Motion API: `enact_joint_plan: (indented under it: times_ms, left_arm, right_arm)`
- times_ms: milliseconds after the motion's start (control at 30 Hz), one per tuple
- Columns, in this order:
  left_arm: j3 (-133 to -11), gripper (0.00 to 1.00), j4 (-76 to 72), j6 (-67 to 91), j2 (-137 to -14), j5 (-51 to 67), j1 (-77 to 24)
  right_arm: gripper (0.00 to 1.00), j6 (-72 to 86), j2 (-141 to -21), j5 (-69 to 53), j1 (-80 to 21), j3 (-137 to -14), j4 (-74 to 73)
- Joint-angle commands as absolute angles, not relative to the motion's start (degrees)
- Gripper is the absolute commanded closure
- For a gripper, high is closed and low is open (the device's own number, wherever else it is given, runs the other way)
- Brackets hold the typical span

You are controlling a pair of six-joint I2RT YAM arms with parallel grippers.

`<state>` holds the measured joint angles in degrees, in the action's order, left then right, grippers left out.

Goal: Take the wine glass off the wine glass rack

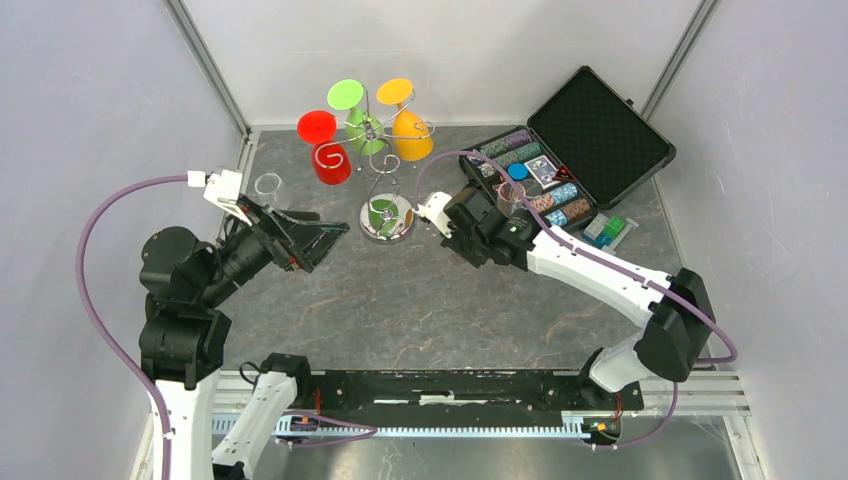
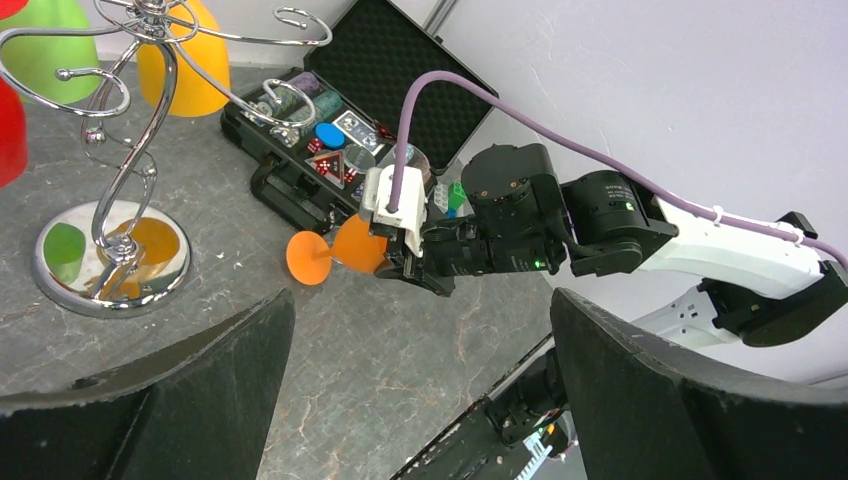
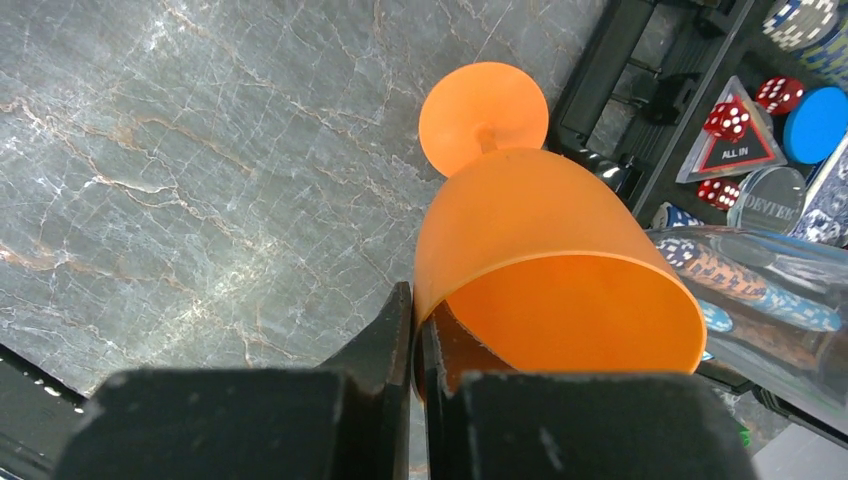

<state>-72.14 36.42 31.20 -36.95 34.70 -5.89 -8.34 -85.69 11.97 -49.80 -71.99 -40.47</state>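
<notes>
The chrome wine glass rack stands at the back middle on its round shiny base. A red, a green and a yellow-orange wine glass hang from its arms. My right gripper is shut on the rim of an orange wine glass, one finger inside the bowl and one outside. It holds the glass on its side just right of the rack base. The left wrist view shows this glass off the rack. My left gripper is open and empty, left of the base.
An open black case of poker chips, dice and cards lies at the back right. A clear glass sits close beside the right wrist. Another clear glass stands by the left gripper. The cell's walls close in the sides.
</notes>
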Motion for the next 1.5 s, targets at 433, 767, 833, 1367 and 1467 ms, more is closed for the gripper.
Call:
enact_joint_plan:
  times_ms: [433, 767, 833, 1367, 1467]
  left_arm:
    - [-72.25, 0.00, 35.07, 29.82, -36.40, 37.56, -5.98]
    - [-72.52, 0.00, 35.00, 29.74, -36.57, 37.22, -6.06]
    - [-72.67, 0.00, 35.26, 30.26, -36.76, 36.94, -5.99]
    - [-74.47, 0.00, 38.99, 31.58, -45.10, 18.92, -6.00]
    - [-75.42, 0.00, 37.01, 32.72, -47.70, 13.52, -6.00]
  right_arm:
    - [0.85, -12.57, -88.99, 9.80, -48.55, -77.11, -42.32]
    - [0.65, -12.48, -90.62, 11.60, -48.35, -80.34, -41.90]
    - [0.58, -12.55, -90.12, 11.65, -48.27, -80.76, -41.19]
    - [0.34, -7.05, -77.59, 10.38, -46.05, -72.53, -25.99]
    - [0.32, -5.04, -73.52, 9.36, -45.81, -68.91, -22.09]
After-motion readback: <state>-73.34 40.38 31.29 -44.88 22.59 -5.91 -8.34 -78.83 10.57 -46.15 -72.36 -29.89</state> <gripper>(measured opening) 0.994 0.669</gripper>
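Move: The orange wine glass is upright with its rim pinched in the right hand; its middle is some 2 cm ahead, 2 right and 8 below. A clear glass stands about 5 cm ahead and 10 right, the rack's round foot roughly 9 ahead and 12 left. From the high left hand, the hanging red glass is about 19 cm ahead, 3 left, 10 lower; the orange glass 14 ahead, 19 right, 34 below. The orange glass's rim comes free of the right fingers: that hand settles about a centimetre, spreads them to two-thirds open, then rises some 8 cm off the rim while easing 3 cm forward, wrist tilting up. Late on, the empty, wide-open left hand sets off forward about 6 cm, sinking and drifting left, tipping down and turning counter-clockwise, towards the hanging red glass. ##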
